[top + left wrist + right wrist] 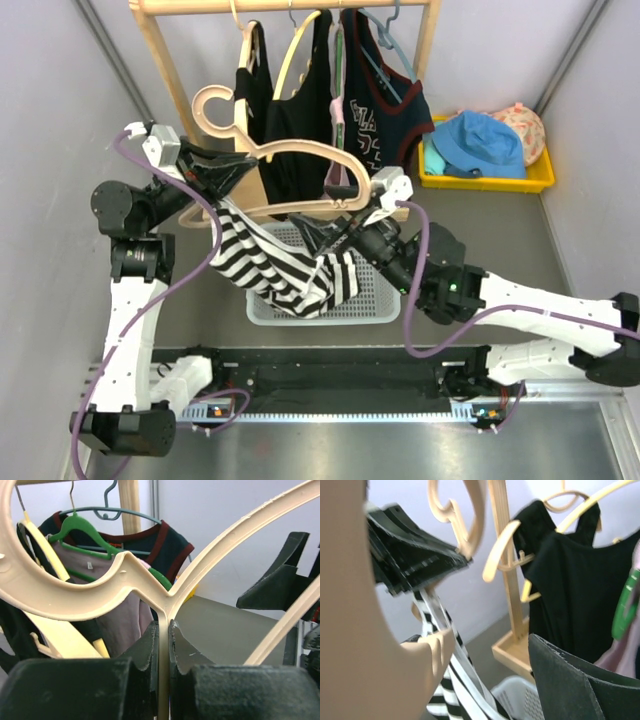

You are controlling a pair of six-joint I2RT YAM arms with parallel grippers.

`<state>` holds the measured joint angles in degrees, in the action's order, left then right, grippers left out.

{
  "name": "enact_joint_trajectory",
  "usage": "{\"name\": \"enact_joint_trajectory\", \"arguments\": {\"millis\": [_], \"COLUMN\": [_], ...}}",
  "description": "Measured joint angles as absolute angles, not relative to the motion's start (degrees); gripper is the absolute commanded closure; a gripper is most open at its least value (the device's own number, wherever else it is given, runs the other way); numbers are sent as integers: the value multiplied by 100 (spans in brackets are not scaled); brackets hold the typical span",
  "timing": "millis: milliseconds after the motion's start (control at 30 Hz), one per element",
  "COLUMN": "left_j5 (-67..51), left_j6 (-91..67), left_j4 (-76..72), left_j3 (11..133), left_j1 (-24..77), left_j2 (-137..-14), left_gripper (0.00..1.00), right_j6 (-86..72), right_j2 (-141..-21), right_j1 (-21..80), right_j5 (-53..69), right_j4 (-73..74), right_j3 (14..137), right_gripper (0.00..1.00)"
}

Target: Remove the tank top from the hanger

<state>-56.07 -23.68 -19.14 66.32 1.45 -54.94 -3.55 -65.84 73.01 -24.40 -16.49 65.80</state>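
Observation:
A cream plastic hanger (300, 155) is held up over the table, with my left gripper (212, 172) shut on it near its left shoulder. In the left wrist view the jaws pinch a thin rib of the hanger (163, 645). The black-and-white striped tank top (275, 262) hangs by its straps from the hanger's left end and droops into the white basket (385, 290). My right gripper (350, 207) is open under the hanger's right end, holding nothing. In the right wrist view the hanger (355, 640) fills the left side, the tank top's straps (452, 655) run up beside it, and one dark finger (570, 680) shows.
A wooden rack (158, 60) at the back carries several other hangers with dark garments (375, 110). A yellow bin (540, 178) with hats stands at the back right. Grey walls close in on both sides.

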Motion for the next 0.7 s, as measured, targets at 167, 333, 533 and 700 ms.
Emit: {"name": "enact_joint_trajectory", "arguments": {"millis": [167, 333, 533, 700], "left_j5": [-5546, -5577, -5669, -5828], "left_j6": [-2418, -2303, -2008, -1774], "left_j4": [-1820, -1796, -1579, -1323], "left_j3": [6552, 6549, 6549, 6536], "left_j1": [231, 311, 316, 316], "left_j2": [-5452, -5225, -5083, -5006], "left_gripper": [100, 100, 100, 99], "right_j6": [-99, -47, -615, -532], "right_j2": [-7070, -7592, -6578, -5221], "right_j1": [7481, 7673, 7548, 7546], "right_j5": [-2458, -2554, -2794, -2906], "right_j4": [-2104, -1109, 62, 541], "right_j3": [6560, 5771, 4886, 5131], "right_gripper": [15, 14, 13, 14]}}
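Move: The tank top hangs by one side under the left hand, its middle roughly 15 cm below the open right hand, 8 cm to its left and 3 cm ahead. The hanger's free end is close behind the right fingers, about 7 cm to the right, 3 cm ahead and 5 cm higher; the white basket is some 32 cm below, 7 cm ahead, straight in line. From the left hand, the tank top's middle is about 17 cm down, 7 cm back and 4 cm right. The half-freed tank top and the hanger's loop are left by the right hand with its fingers wide open: it slips about 5 cm left, plunges over 20 cm with the fingertips dipping some 30 degrees, then swings back right and rises about 9 cm, ending beside the cloth's lower end. The left hand keeps its pinch on the hanger near the neck, easing 3 cm back. ##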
